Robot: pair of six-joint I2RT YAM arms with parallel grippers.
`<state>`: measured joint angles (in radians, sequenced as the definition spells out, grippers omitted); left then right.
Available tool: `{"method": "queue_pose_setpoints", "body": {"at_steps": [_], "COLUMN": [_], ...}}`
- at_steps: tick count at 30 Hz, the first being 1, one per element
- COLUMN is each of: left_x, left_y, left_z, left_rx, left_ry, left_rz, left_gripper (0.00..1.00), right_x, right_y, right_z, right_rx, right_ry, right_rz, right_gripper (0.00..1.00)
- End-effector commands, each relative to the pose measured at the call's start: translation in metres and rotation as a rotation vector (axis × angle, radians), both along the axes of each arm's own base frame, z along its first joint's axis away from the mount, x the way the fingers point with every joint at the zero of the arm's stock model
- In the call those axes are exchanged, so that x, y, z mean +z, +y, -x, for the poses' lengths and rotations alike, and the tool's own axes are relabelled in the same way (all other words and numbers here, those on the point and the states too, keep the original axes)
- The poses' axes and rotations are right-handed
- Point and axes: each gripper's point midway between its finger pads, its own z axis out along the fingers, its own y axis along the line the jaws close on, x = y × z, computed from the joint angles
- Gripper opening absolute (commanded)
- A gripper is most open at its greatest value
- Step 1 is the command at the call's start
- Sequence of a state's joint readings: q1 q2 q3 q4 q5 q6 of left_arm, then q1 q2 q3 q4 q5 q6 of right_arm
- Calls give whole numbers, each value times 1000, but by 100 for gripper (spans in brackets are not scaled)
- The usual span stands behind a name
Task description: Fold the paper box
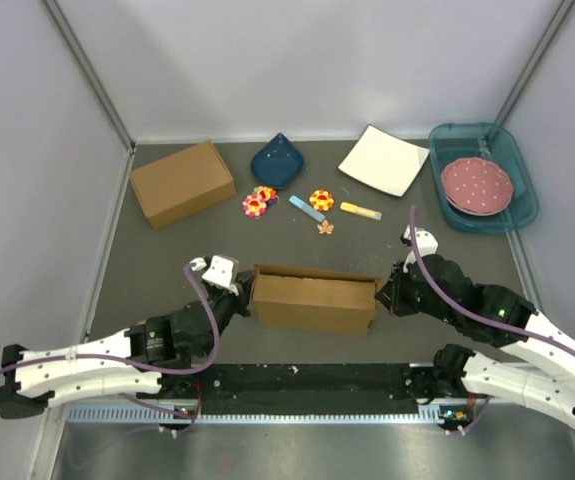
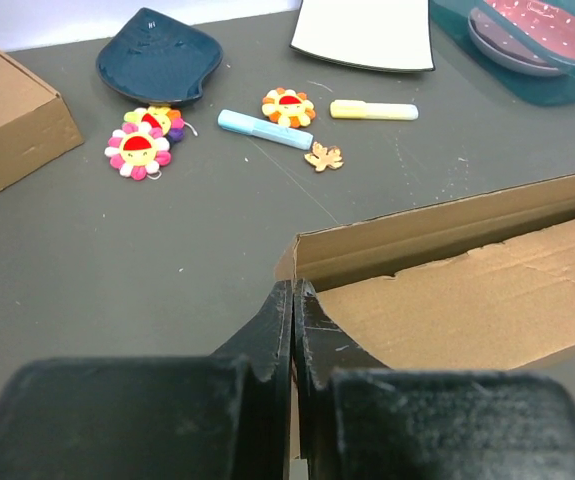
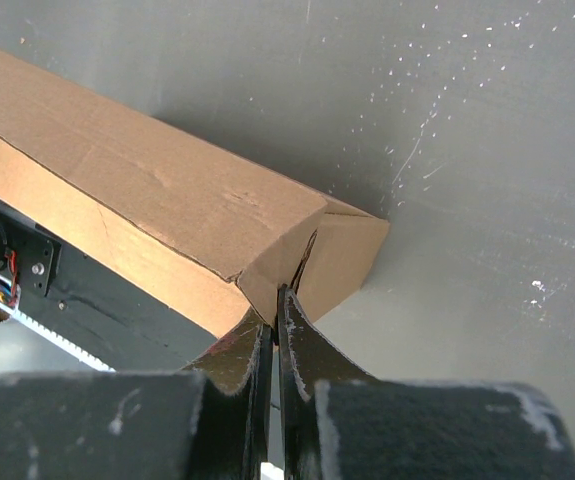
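The paper box (image 1: 315,300) is a long shallow brown cardboard box held up above the table between my two arms, its top open. At its left end, my left gripper (image 1: 245,293) is shut with its jaws pressed together on the thin end wall at the box's corner (image 2: 294,288). In the left wrist view the paper box (image 2: 467,290) stretches away to the right. My right gripper (image 1: 382,293) is shut on the end flap at the right corner (image 3: 278,295). The paper box (image 3: 167,190) runs off to the upper left in the right wrist view.
A deeper closed brown box (image 1: 182,183) stands at the back left. Behind the paper box lie a dark blue dish (image 1: 276,160), a white square plate (image 1: 384,160), three flower toys (image 1: 257,203), a blue marker (image 1: 306,208), a yellow marker (image 1: 360,210) and a teal tray (image 1: 512,150) holding a pink plate (image 1: 477,185).
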<state>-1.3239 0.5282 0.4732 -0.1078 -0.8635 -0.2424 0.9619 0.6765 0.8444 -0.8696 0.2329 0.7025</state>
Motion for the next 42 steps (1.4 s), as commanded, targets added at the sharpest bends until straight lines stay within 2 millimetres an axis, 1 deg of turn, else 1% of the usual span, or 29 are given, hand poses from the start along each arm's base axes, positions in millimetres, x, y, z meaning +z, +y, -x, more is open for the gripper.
{"method": "queue_pose_setpoints", "body": {"at_steps": [1,5,9,10,11,13,16,18,27,30,34,35,39,42], "left_x": [-9,-21,-31,-35,-37,-40,-44,-47,-49,-48,-49,-50,-53,-55], "left_y": [-12,-20,-23,-23,-22,-22,-21,-21,-20,-20,-20,-20,-21,-21], "left_z": [5,10,13,13,13,13,13,13,13,13,12,13,13,13], "left_rx": [-54,-101,-110,-109,-107,-106,-100,-95,-86,-84,-82,-82,-80,-80], "left_ry": [22,43,76,80,83,89,98,106,111,111,113,115,122,128], "left_rz": [28,0,1,-5,-5,-9,-19,-30,-28,-30,-29,-30,-32,-29], "left_gripper": [0,0,0,0,0,0,0,0,0,0,0,0,0,0], "right_x": [-27,-26,-21,-18,-18,-14,-9,-2,21,27,34,36,45,52], "right_y": [-8,-10,-10,-9,-10,-10,-11,-11,-16,-18,-22,-24,-26,-24], "right_z": [17,17,15,15,15,14,11,9,0,-3,-7,-8,-13,-15], "right_rx": [36,28,24,24,21,19,8,2,-33,-44,-66,-74,-89,-88], "right_ry": [89,86,75,71,72,62,46,30,-52,-79,-107,-117,-149,-173], "right_rz": [82,79,74,68,71,64,59,48,8,1,-2,-2,-9,-28], "right_gripper": [0,0,1,2,5,7,13,15,16,21,32,33,34,31]}}
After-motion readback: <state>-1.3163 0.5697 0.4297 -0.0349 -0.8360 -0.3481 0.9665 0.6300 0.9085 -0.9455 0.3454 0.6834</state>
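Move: The paper box's middle lies about 14 cm to the right of my left hand, level with it fore and aft and some 4 cm lower; my closed left fingers are at its left end flap. From my right hand, shut at the right end flap, the box's middle is roughly 13 cm left, 1 cm ahead and 3 cm down. The leaf ornament lies about 19 cm ahead and 10 cm left of my right hand, the yellow tube some 23 cm ahead and 1 cm left, both about 8 cm lower. I keep my left fingers shut on the box's left end flap and ease that hand down and to the right, about 1.5 cm each way, rolling slightly so its left side dips. Meanwhile I open my right fingers about a third, let go of the right end flap and back off rightward some 2.5 cm, rising about as much at the end. ##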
